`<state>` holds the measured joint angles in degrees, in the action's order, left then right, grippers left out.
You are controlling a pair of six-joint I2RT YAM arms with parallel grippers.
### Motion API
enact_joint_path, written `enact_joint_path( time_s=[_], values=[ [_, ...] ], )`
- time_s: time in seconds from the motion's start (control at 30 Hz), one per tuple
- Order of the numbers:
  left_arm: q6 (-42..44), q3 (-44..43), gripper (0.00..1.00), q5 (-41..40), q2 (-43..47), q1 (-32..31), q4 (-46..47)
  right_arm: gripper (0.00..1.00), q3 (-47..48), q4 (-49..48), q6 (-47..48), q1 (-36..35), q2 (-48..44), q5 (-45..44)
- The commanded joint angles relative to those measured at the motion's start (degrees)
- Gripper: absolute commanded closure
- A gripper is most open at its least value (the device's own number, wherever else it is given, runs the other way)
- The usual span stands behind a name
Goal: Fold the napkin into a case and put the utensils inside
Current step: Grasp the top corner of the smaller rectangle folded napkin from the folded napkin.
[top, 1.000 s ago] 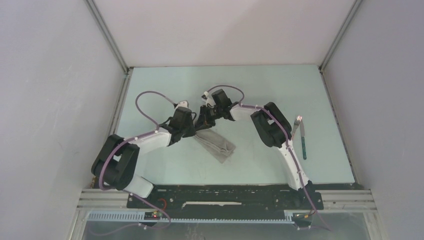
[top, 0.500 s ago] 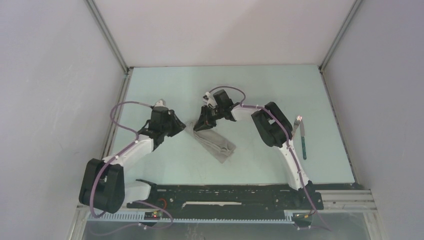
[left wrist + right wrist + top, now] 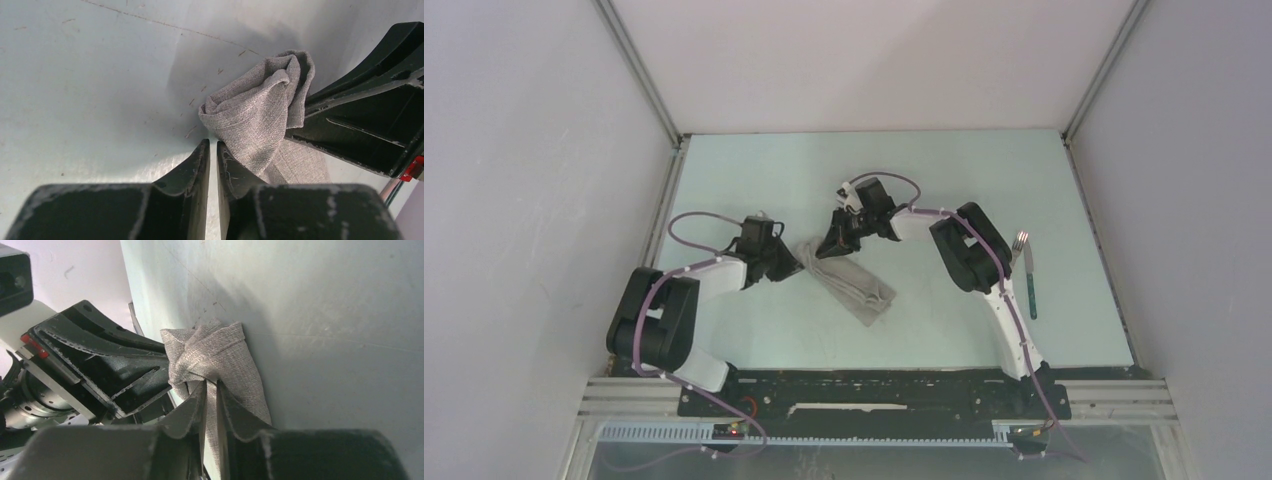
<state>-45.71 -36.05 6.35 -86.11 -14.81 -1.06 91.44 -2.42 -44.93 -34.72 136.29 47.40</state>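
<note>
The taupe-grey napkin (image 3: 859, 290) lies bunched in a narrow, crumpled strip across the middle of the table, its raised end toward the back left. My right gripper (image 3: 832, 250) (image 3: 212, 385) is shut on that raised end, and cloth (image 3: 220, 352) runs between its fingers. From the left, my left gripper (image 3: 792, 265) (image 3: 212, 143) sits at the same end. Its jaws are closed to a thin empty slit, with the napkin (image 3: 260, 110) resting against the outside of the right finger. A fork and a knife with a dark teal handle (image 3: 1030, 280) lie far right.
The pale table (image 3: 754, 180) is ringed by white walls with metal rails (image 3: 669, 200) at its left and right edges. The two grippers are close together over the napkin's end. The arm bases stand on the black bar (image 3: 864, 385) at the near edge.
The left arm swung out to the left, then came back low to the napkin's left end with its jaws closed. The right gripper stayed on the cloth's raised end.
</note>
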Motion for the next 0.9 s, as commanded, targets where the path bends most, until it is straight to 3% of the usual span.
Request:
enact_joint_path(
  time_s=[0.0, 0.1, 0.23, 0.33, 0.6, 0.77, 0.87],
  values=[
    [-0.9, -1.8, 0.82, 0.3, -1.8, 0.3, 3.2, 0.74, 3.5, 0.3, 0.2, 0.7, -3.3, -0.6],
    [-0.8, -1.7, 0.83, 0.2, -2.4, 0.4, 3.5, 0.73, 5.4, 0.8, 0.1, 0.8, -1.9, 0.1],
    [-0.3, -1.4, 0.83, 0.3, -1.9, 0.8, 3.6, 0.81, 4.2, 0.7, 0.5, 0.9, -3.3, 0.1],
    [-0.1, -1.2, 0.84, 0.3, -1.7, 0.9, 3.6, 0.81, 3.4, 0.5, 0.4, 1.6, -4.5, 0.0],
    [0.2, -1.1, 0.84, 0.7, -2.2, 0.9, 3.7, 0.73, 5.3, 0.4, 0.3, 2.6, -2.8, 0.6],
    [0.5, -1.3, 0.84, 0.9, -2.4, 0.9, 4.0, 0.6, 6.0, 1.2, 1.5, 1.2, -1.5, 0.6],
    [0.5, -1.4, 0.85, 0.8, -2.6, 1.0, 4.0, 0.57, 6.1, 1.7, 1.9, 0.5, -1.6, -0.6]
  ],
)
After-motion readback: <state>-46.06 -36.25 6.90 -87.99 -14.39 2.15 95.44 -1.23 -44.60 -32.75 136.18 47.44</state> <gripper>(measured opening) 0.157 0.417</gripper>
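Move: From the right hand, the napkin's top corner stands about 2 cm to the left and 1 cm ahead, practically level with the fingertips, which are still tucked against its folds. The left fingertips are some 4 cm to the left and 2 cm back, at the napkin's left side. The napkin's near end lies roughly 12 cm to the right and 10 cm back. From the left hand, the same corner stands about 3 cm ahead and 2 cm to the right. Up and forward goes the right hand, rising about 2 cm early and then easing on forward to nearly 3 cm in all, its fingertips coming free of the napkin's folds and opening to straddle its raised top end. The left hand edges about 1 cm forward, low by the table, with its nearly shut fingers still at the napkin's left side. ##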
